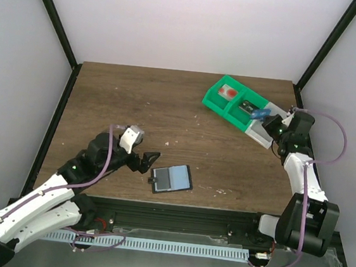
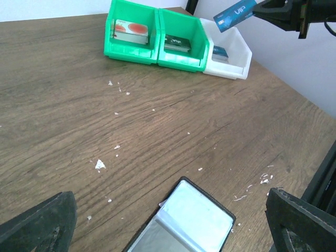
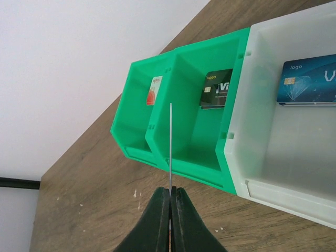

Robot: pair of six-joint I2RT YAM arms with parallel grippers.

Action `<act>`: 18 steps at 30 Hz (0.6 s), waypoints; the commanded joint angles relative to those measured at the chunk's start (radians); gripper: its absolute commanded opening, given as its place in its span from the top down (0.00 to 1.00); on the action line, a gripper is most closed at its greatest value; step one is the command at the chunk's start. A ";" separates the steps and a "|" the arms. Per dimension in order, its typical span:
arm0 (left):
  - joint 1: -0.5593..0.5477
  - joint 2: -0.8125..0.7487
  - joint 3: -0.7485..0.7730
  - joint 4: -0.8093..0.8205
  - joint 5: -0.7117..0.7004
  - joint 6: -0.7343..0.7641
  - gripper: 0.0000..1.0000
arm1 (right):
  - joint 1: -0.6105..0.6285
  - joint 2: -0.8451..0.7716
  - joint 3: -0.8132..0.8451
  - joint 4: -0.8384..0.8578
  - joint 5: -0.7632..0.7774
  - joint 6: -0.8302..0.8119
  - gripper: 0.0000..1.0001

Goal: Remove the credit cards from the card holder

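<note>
The card holder (image 1: pixel 171 179) lies flat and open near the front edge of the table, its pale face up; the left wrist view shows it as the card holder (image 2: pixel 185 223) low between my fingers. My left gripper (image 1: pixel 147 163) sits just left of it, open and empty, with one fingertip (image 2: pixel 44 223) at each side of that view. My right gripper (image 1: pixel 269 122) is shut on a blue credit card (image 1: pixel 261 113) above the trays. That card (image 3: pixel 170 139) shows edge-on in the right wrist view, rising from the shut right gripper (image 3: pixel 171 191), and as a blue card (image 2: pixel 235 14) in the left wrist view.
Two joined green trays (image 1: pixel 225 98) and a white tray (image 1: pixel 262 135) stand at the back right. A red-and-white card (image 3: pixel 154 90) and a black card (image 3: pixel 216 88) lie in the green trays, a blue card (image 3: pixel 310 80) in the white one. White crumbs (image 2: pixel 99 165) dot the wood.
</note>
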 commanded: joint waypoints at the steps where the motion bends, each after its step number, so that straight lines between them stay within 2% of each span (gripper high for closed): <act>1: 0.005 -0.027 -0.015 0.016 0.009 -0.004 0.00 | -0.010 0.023 0.055 0.024 0.078 0.004 1.00; 10: 0.005 -0.005 -0.011 0.006 0.046 0.010 0.00 | -0.048 0.132 0.105 0.017 0.227 -0.046 0.99; 18: 0.005 -0.031 -0.012 0.006 0.058 0.017 0.00 | -0.052 0.270 0.205 -0.003 0.254 -0.047 1.00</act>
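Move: I hold a VIP card in my right hand; the white bin it goes to has its middle about 7 cm ahead, 7 cm to the right and some 15 cm below. Next to it, the black cards in the middle green bin lie roughly 13 cm ahead and 3 cm to the left, the red-dotted cards in the far green bin about 18 cm ahead and 11 cm left, both equally low. From my left hand the white bin is about 25 cm ahead, 35 cm right and 17 cm below. My right hand swings the card in from beside the middle green bin towards the white one: about 6 cm to the right while reaching 4 cm forward and sinking some 3 cm. As it goes, my wrist turns clockwise by roughly 10 degrees and tips slightly further down, with the fingers staying shut on the card. ##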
